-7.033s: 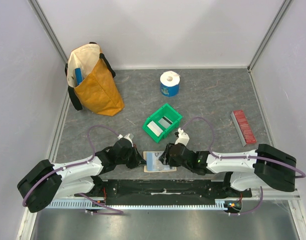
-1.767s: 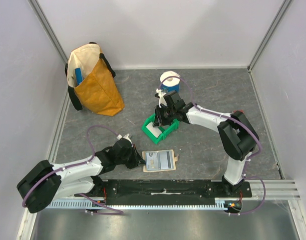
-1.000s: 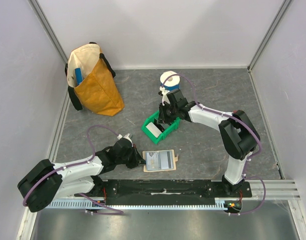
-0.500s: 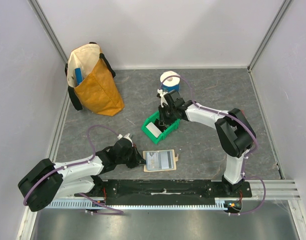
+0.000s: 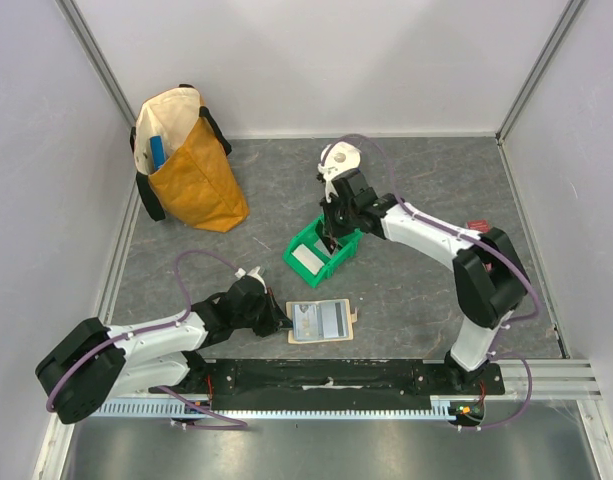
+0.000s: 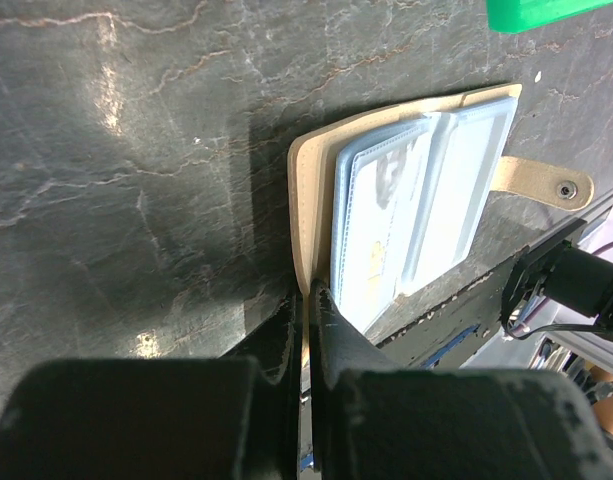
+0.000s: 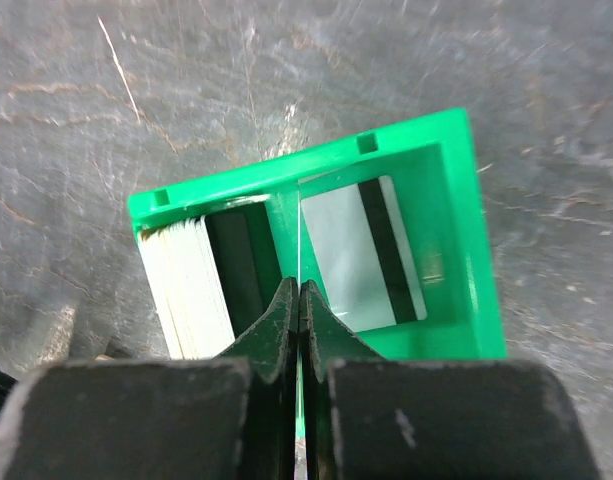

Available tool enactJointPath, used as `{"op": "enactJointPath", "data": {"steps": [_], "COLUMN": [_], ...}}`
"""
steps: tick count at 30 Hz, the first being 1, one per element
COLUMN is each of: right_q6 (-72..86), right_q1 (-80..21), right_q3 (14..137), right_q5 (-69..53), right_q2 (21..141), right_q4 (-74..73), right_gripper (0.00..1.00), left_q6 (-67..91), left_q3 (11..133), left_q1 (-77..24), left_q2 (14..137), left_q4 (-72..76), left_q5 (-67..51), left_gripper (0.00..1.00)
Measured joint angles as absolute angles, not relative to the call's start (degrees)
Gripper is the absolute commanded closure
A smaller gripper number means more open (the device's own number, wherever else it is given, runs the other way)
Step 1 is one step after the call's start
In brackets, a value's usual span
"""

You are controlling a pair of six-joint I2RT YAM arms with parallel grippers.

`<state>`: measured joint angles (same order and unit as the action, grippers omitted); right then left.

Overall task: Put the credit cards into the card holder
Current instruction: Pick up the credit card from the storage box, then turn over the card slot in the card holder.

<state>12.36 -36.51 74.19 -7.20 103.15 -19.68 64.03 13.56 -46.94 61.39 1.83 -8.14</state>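
Note:
The tan card holder [image 5: 321, 322] lies open near the front edge, its clear pockets up [image 6: 406, 190] and its tab [image 6: 541, 183] to the right. My left gripper [image 5: 282, 322] is shut on its left cover edge [image 6: 308, 290]. My right gripper [image 5: 334, 236] hangs just above the green bin [image 5: 331, 268], shut on one of the credit cards, which shows edge-on as a thin pale line [image 7: 299, 230]. Below it in the bin, a pale card with a dark stripe [image 7: 361, 255] lies flat and a stack of white cards [image 7: 191, 285] stands in the other compartment.
A yellow and cream bag [image 5: 191, 165] stands at the back left. A blue and white roll [image 5: 338, 158] sits behind the right arm. A red ridged strip [image 5: 478, 226] peeks out at the right. Side walls close in on both sides.
My right gripper has shut on a card and lifted a little out of the bin. The left gripper and the card holder have not moved.

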Motion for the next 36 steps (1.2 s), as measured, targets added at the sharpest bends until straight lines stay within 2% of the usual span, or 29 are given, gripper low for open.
{"op": "enactJointPath", "data": {"steps": [6,12,24,31,36], "right_q6": [12.0,15.0,41.1,53.5,57.1], "right_q1": [-38.5,-48.6,-64.0,-75.4,-78.2], "right_q3": [74.2,70.8,47.1,41.7,41.8], "right_q5": [1.7,17.1,28.8,36.0,39.2], "right_q2": [95.2,86.8,68.2,71.3,77.6], "right_q4": [-19.9,-19.4,-12.7,-6.3,-3.5], "right_gripper": [1.0,1.0,1.0,1.0,1.0], "left_q6": [64.0,64.0,64.0,64.0,64.0], "left_q3": [13.6,13.6,14.4,15.3,15.3], "left_q1": [-46.9,-46.9,-46.9,-46.9,-46.9], "left_q2": [61.0,60.9,59.1,57.9,57.5], "left_q4": [1.5,1.2,-0.6,-1.2,-1.3], "left_q5": [-8.1,-8.1,-9.0,-9.6,-9.7], "left_gripper": [0.98,0.98,0.98,0.98,0.98]}}
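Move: The right gripper holds the black card above the green storage box; the card holder it is to be taken to lies about 21 cm back, 2 cm to its left and 9 cm below. The box's middle is some 7 cm below, about 2 cm back and 1 cm left. The white card stack in it is roughly 5 cm back, 5 cm left and 6 cm down. From the left gripper, pinching the holder's left edge, the holder's middle is some 7 cm right, 1 cm lower, level fore and aft. Lift the black card about 10 cm clear of the storage box in the right gripper, then swing it back some 19 cm and slightly left, sinking towards the left pocket of the card holder. Keep the fingers shut and turn the wrist about 20 degrees clockwise, its left side rising. Late on, raise the left gripper about 2 cm, still pinching the holder's edge. ##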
